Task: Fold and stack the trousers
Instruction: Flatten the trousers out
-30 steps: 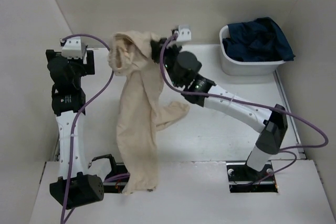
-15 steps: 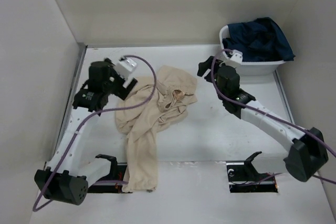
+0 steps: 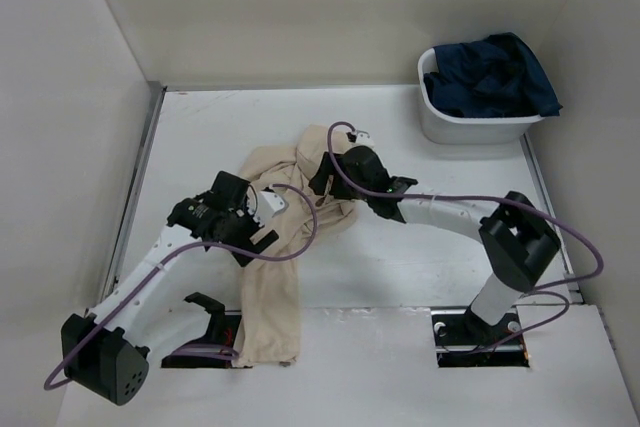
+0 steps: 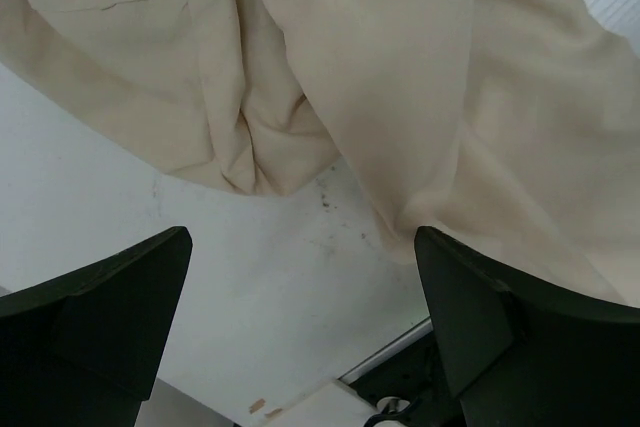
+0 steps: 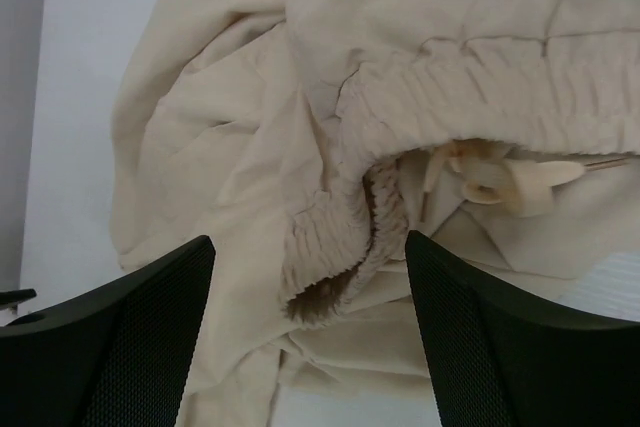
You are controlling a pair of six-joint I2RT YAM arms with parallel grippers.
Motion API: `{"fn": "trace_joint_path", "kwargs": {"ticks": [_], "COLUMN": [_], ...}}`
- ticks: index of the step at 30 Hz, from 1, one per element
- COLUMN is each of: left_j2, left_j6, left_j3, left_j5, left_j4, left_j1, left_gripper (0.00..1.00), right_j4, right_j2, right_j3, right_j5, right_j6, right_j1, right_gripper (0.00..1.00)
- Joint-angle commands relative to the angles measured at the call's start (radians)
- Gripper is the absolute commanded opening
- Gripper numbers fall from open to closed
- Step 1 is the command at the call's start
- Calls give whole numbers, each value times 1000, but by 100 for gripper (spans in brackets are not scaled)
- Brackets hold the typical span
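Note:
The beige trousers (image 3: 268, 292) lie crumpled in a heap at the table's middle, with one leg trailing over the front edge. My left gripper (image 3: 262, 234) is low at the heap's left side. It is open, with bare table between its fingers and the cloth (image 4: 380, 67) just beyond them. My right gripper (image 3: 320, 179) hovers over the heap's right part and is open. The ribbed waistband (image 5: 340, 247) sits between its fingers, not pinched, and the drawstring (image 5: 520, 182) shows beside it.
A white bin (image 3: 470, 125) holding dark blue clothes (image 3: 495, 72) stands at the back right corner. Walls close the table in at the left, back and right. The arm bases sit in cut-outs (image 3: 480, 337) at the front edge.
The trousers, held up at the back by the right gripper a second ago, have dropped into a heap on the table. The right gripper has opened and both arms have come down to the cloth.

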Motion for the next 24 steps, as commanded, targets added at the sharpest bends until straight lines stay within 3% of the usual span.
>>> {"fn": "trace_joint_path", "kwargs": {"ticks": [1, 4, 8, 9, 10, 11, 13, 15, 16, 19, 24], "left_j2": [-17, 21, 115, 130, 143, 149, 152, 150, 147, 112, 64], "left_j6": [-74, -71, -98, -98, -95, -93, -93, -91, -88, -3, 278], "left_j3": [41, 37, -1, -9, -15, -19, -25, -29, -32, -35, 69], "left_j5": [98, 112, -57, -81, -91, -91, -92, -114, -144, -259, -339], "left_j4": [-4, 2, 103, 117, 132, 142, 154, 168, 180, 253, 471], "left_j1": [20, -3, -32, -34, -35, -34, -37, -28, -16, 65, 312], "left_gripper": [100, 100, 97, 95, 91, 85, 56, 22, 12, 1, 0], "right_j4": [14, -52, -88, -85, -82, -78, -77, -75, -75, -84, -153], "right_j2": [56, 131, 194, 201, 208, 211, 185, 104, 44, -161, -488], "right_j3": [71, 121, 186, 197, 207, 217, 217, 194, 181, 151, 149], "right_j5": [-46, -48, -57, -57, -60, -71, -68, -46, -34, -13, -22], "right_j6": [102, 142, 165, 165, 165, 162, 163, 160, 152, 90, -12], "right_j1": [10, 13, 13, 13, 11, 8, -10, -38, -56, -134, -300], "right_gripper": [81, 80, 79, 75, 64, 48, 15, 2, 0, 0, 1]}}
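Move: The elastic waistband of the crumpled trousers opens just beneath the right fingers, about 2 cm ahead, 3 cm to their left and 6 cm below; the trousers' far edge lies some 11 cm ahead of that hand, and the white bin about 20 cm ahead and 37 cm right. For the left hand the near fold is about 2 cm ahead, 1 cm right and 5 cm below, with the leg's hem some 24 cm back and 2 cm right. The trousers' waistband is pinched by the right fingers, which dip about 5 cm with a little shift left, close, then carry it steeply up some 20 cm and to the right, tipping upward. Meanwhile the left hand sinks about 3 cm, shuts on the near fold and draws it forward and left, rising slightly, away from the right hand. ##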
